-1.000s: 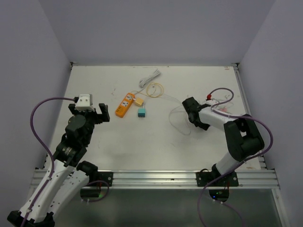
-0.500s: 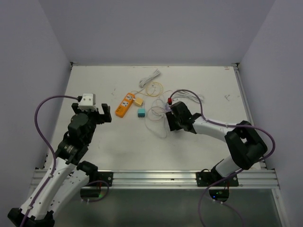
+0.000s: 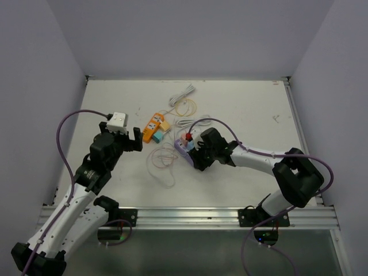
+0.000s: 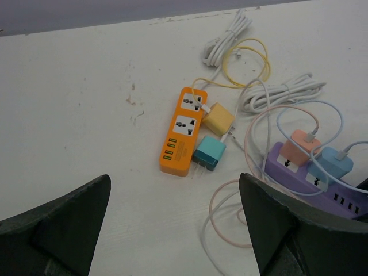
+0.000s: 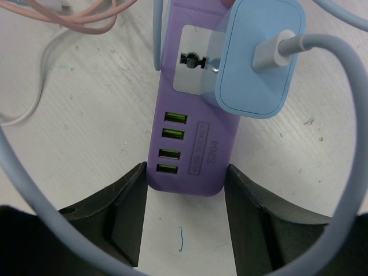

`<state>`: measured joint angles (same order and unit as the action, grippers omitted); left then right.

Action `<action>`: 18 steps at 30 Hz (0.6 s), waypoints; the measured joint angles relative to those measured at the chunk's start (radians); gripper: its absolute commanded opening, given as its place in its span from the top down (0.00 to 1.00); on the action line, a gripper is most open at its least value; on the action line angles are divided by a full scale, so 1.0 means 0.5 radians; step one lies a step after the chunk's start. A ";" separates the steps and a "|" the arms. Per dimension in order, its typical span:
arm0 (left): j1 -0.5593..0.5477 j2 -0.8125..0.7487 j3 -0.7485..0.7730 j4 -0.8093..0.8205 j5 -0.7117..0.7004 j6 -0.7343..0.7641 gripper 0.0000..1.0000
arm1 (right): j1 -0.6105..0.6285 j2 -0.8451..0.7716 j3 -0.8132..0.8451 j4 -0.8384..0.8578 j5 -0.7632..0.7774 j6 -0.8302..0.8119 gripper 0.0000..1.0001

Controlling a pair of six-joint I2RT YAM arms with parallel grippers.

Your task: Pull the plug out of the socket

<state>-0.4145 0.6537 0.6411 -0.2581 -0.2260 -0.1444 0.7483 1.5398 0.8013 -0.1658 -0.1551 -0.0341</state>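
A purple socket strip [image 5: 192, 144] lies on the white table, near the middle in the top view [image 3: 181, 148]. A light blue plug [image 5: 259, 63] with its blue cable sits in one of its outlets, and a pink plug [image 4: 300, 146] sits in the outlet beside the blue plug [image 4: 336, 162]. My right gripper [image 5: 185, 172] is shut on the strip's USB end, one jaw against each long side. My left gripper [image 4: 172, 190] hovers open over bare table, left of the purple strip [image 4: 299, 178], with nothing between its fingers.
An orange power strip [image 4: 183, 129] lies just ahead of the left gripper, with a yellow plug [image 4: 218, 118] beside it and a teal plug [image 4: 210, 152] lying loose. White cable bundles [image 4: 227, 34], a yellow cable loop [image 4: 253, 57] and pink cable loops [image 3: 161, 161] crowd the middle.
The right arm has dragged the purple strip, with its plugs and cables, leftward from the right side to the table's middle. The left gripper has moved right toward the orange strip, still open.
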 measured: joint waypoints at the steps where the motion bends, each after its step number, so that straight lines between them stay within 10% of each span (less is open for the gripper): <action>1: 0.000 0.011 0.000 0.007 0.035 0.005 0.04 | -0.001 -0.003 0.000 -0.008 -0.005 0.000 0.61; 18: -0.004 0.329 0.004 0.036 0.551 -0.149 0.05 | 0.006 -0.272 -0.159 -0.071 -0.002 0.153 0.21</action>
<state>-0.4164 0.8181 0.6430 -0.2401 0.0494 -0.2188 0.7513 1.4040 0.7219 -0.2012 -0.1562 0.0425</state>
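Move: The purple socket lies about 20 cm right of the open left hand, level with it and some 20 cm below; the orange socket is 10 cm ahead and 7 right, the teal plug 6 ahead and 9 right. The right hand still grips the purple socket's near end, its middle 4 cm ahead and 5 left; the blue plug is 5 ahead, 3 left, the pink plug 8 ahead, 6 left. Left hand swings right and down, some 7 cm, towards the purple socket; right opens, releases it, draws back. ##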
